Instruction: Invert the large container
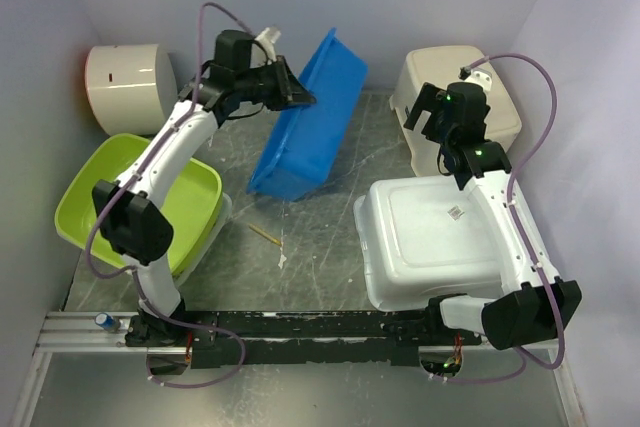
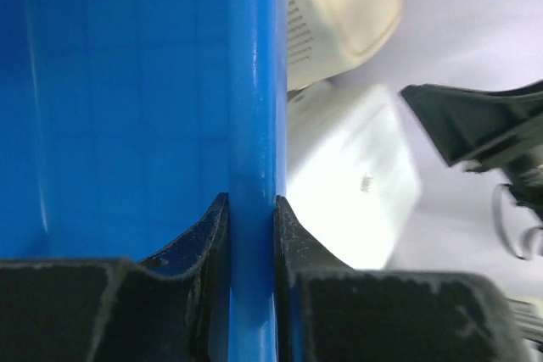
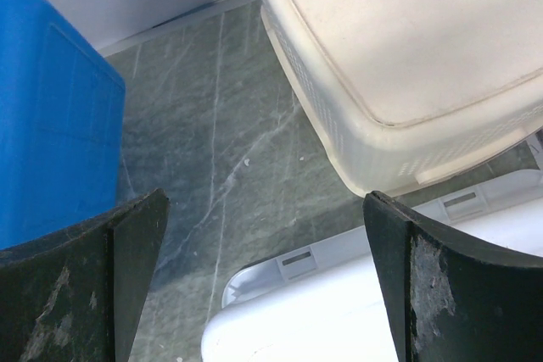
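Note:
A glossy white tub lies base up at the front right, a small sticker on its upturned base. It also shows in the left wrist view (image 2: 352, 175) and the right wrist view (image 3: 356, 311). My left gripper (image 1: 300, 97) is at the back, shut on the rim of the large container, a blue tub (image 1: 310, 122), which is tilted up on one long edge. Both fingers press that blue rim (image 2: 252, 125) between them (image 2: 251, 205). My right gripper (image 1: 440, 117) hangs open (image 3: 265, 201) above the floor just beyond the white tub's far edge, holding nothing.
A cream perforated basket (image 1: 460, 82) sits upside down at the back right, close to my right gripper. A lime green tub (image 1: 195, 192) lies at the left under my left arm. A white round bin (image 1: 130, 82) stands at the back left. A thin stick (image 1: 265, 234) lies mid-table.

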{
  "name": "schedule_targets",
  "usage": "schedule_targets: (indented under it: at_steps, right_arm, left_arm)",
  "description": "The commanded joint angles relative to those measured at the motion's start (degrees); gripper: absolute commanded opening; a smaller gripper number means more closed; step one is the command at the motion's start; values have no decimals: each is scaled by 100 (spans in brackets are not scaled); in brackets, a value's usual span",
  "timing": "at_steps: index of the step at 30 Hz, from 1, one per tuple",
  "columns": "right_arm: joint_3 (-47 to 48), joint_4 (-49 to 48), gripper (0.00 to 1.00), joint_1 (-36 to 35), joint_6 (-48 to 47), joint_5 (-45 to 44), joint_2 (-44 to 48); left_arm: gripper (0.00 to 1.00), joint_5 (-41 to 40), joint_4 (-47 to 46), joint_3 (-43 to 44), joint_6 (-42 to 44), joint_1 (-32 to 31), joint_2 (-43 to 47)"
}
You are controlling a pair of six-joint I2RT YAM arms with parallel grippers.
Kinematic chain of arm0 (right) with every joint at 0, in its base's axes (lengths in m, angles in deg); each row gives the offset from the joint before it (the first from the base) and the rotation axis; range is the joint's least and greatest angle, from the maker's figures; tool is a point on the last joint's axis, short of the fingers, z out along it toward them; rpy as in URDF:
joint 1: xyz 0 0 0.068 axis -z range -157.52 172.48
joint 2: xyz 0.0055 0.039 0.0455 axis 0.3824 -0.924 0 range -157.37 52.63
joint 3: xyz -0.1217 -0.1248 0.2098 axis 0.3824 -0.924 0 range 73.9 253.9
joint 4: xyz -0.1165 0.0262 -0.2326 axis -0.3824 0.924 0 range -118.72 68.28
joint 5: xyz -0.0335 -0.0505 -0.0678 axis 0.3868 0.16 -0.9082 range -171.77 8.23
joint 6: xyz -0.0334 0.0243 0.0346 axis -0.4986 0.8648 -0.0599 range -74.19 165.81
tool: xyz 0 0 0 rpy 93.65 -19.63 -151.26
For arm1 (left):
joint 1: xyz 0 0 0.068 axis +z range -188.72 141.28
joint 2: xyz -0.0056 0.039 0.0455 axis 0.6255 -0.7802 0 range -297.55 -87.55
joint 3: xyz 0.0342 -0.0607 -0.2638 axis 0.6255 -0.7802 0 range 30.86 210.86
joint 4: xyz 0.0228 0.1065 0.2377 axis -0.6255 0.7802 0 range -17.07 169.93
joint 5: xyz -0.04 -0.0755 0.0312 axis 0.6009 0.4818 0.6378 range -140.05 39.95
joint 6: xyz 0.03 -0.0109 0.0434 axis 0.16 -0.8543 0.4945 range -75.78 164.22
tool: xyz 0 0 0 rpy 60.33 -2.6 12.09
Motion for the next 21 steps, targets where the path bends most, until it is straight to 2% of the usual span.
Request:
schedule_targets:
  at_steps: [1, 5, 8, 10, 14, 21]
  right_arm:
    - [120, 44, 100, 34, -31, -98, 135]
    - [75, 39, 100, 33, -14, -119, 186]
    - [66, 32, 100, 33, 8, -102, 200]
    - [57, 17, 100, 33, 18, -85, 205]
    - [48, 27, 100, 38, 22, -87, 186]
    - [30, 38, 100, 33, 15, -98, 143]
  left_arm:
    - [7, 1519, -3024, -1152, -1811, 613, 653]
    - [7, 2060, -4958, -2265, -3213, 965, 807]
    - [7, 2222, -6503, -3082, -4384, 1196, 798]
    - [7, 2228, -7185, -3476, -4920, 1351, 724]
    - [7, 2212, -8038, -4044, -5569, 1634, 543]
    - [7, 2275, -8330, -4199, -5893, 2014, 288]
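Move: In the left hand's pinch by its rim, the large blue container hangs mostly beneath it, its middle about 13 cm lower and 4 cm to the right. The pencil lies some 13 cm back and 12 cm left on the floor, roughly 33 cm below; the upturned white container is about 19 cm back and 34 cm right, the green tray 11 cm back and 44 cm left. From the right hand, the blue container's middle lies about 23 cm left, 2 cm ahead and 11 cm below. Swinging left by about 9 cm and drifting some 3 cm forward at nearly the same height, the left hand carries the blue container towards the green tray's side while rolling about 45 degrees, its left side dropping, to turn the opening downwards. The fingers keep their pinch on the rim throughout. ##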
